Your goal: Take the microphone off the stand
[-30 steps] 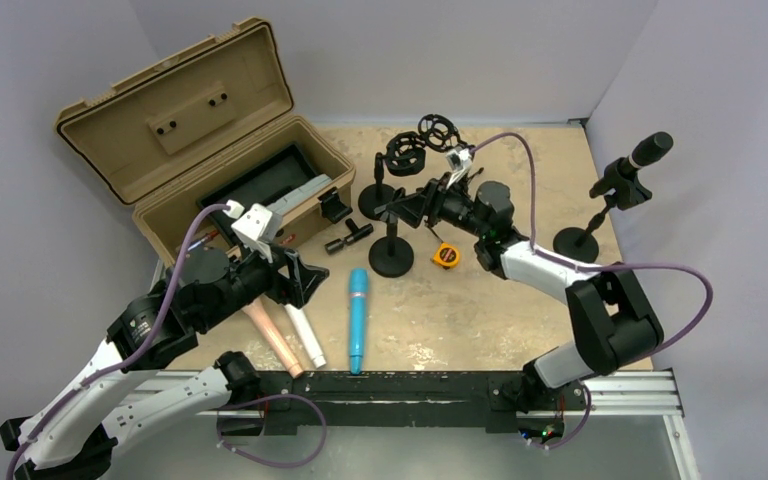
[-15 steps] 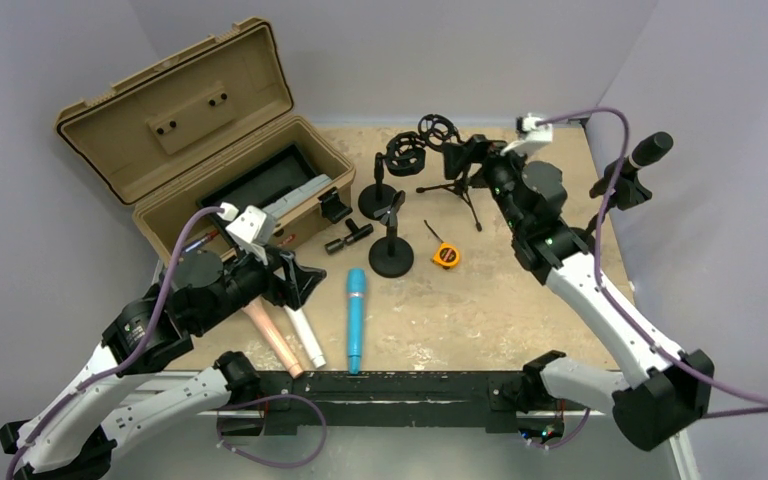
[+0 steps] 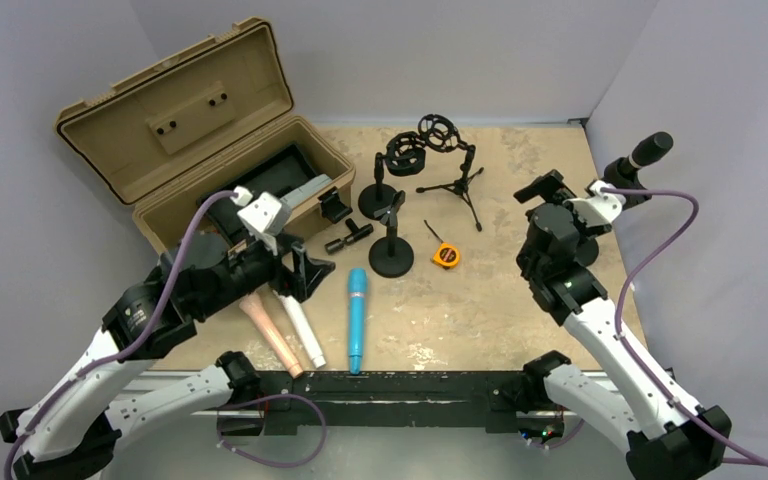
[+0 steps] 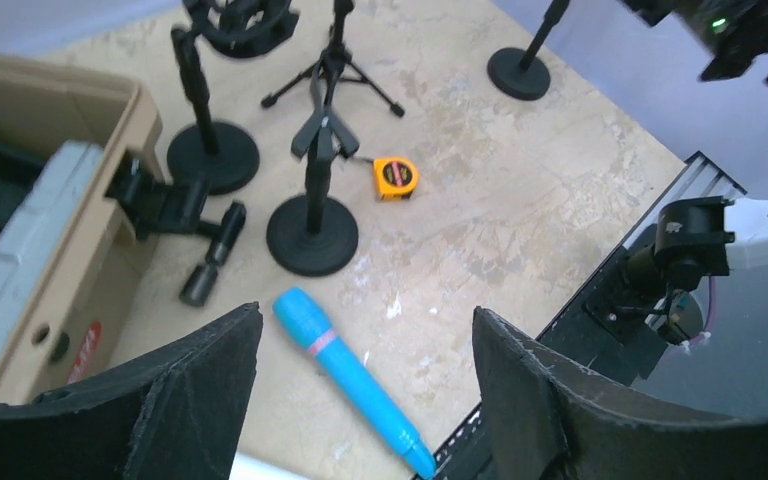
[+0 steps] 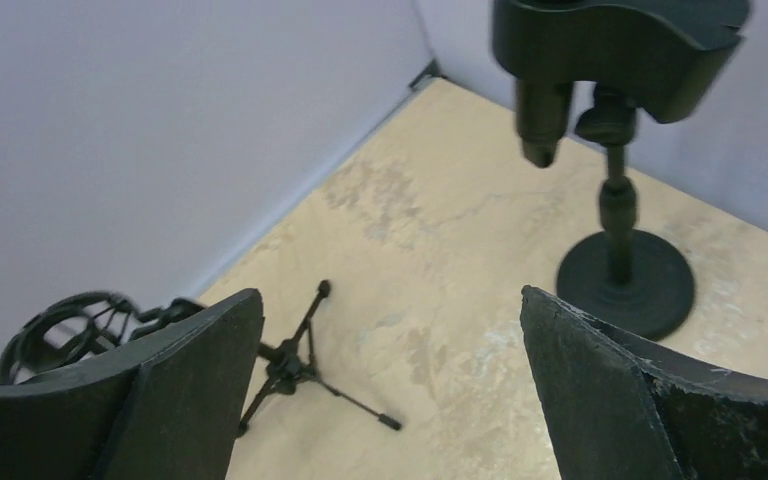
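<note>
A black microphone sits clipped in a black stand at the far right, by the wall. In the right wrist view the clip and microphone end are at the top, above the stand's round base. My right gripper is open and empty, left of that stand and apart from it; in its own view the jaws stand wide. My left gripper is open and empty over the near-left table; its own view shows it above a blue microphone.
An open tan case stands at the back left. Two round-base stands, a tripod with shock mounts, an orange tape measure, the blue microphone, and pink and white microphones lie mid-table.
My right arm has swung from the middle stands to the right, and its gripper now points toward the back of the table. My left gripper has shifted slightly.
</note>
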`<action>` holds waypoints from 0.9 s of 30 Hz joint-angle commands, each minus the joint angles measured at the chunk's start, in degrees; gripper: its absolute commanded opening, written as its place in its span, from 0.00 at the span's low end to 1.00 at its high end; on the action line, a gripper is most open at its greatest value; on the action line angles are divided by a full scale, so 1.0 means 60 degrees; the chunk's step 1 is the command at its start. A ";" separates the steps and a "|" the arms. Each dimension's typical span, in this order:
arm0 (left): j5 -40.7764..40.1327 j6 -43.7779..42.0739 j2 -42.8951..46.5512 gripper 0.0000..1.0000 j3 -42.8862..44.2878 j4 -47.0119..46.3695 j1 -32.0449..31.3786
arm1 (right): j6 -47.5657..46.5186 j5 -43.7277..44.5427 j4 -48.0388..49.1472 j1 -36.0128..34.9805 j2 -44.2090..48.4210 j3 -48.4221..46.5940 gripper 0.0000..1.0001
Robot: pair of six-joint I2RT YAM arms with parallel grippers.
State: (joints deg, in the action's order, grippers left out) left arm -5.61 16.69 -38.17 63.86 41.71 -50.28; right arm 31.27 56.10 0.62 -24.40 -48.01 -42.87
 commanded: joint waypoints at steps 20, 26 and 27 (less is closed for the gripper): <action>0.1087 -0.2605 -0.0107 0.75 -0.0063 -0.1555 0.0100 | -0.3894 0.0314 0.2836 0.3498 -0.1234 -0.2681 0.99; 0.1151 -0.2637 -0.0122 0.74 -0.0154 -0.1619 0.0095 | -0.4276 -0.1154 0.4302 0.4505 -0.2341 -0.2804 0.99; 0.1154 -0.2652 -0.0147 0.74 -0.0161 -0.1607 0.0090 | -0.4215 -0.1394 0.4336 0.4671 -0.2534 -0.2940 0.99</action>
State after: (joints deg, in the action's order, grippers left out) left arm 1.04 2.22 -38.87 63.83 34.74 -49.89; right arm 9.28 55.72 19.70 0.43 -59.72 -59.24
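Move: The black microphone on the right-hand stand is about 6 cm ahead of the right hand, 16 cm to its right and some 8 cm above it. The stand's round base lies nearly below the microphone, roughly 4 cm ahead of the hand, 15 cm right and 27 cm down. The empty tripod stand is about 23 cm ahead and 17 cm to the left, 20 cm lower. From the left hand the microphone is some 72 cm right and 21 cm ahead. Swing the open right gripper about 14 cm to the right towards the black microphone, sinking slightly at first and then rising to finish some 12 cm higher. Turn it about 25 degrees clockwise and tip the fingers up a little, keeping them wide open to face the microphone. Let the empty left hand bob up and settle a couple of centimetres higher, its fingers tipping up. ##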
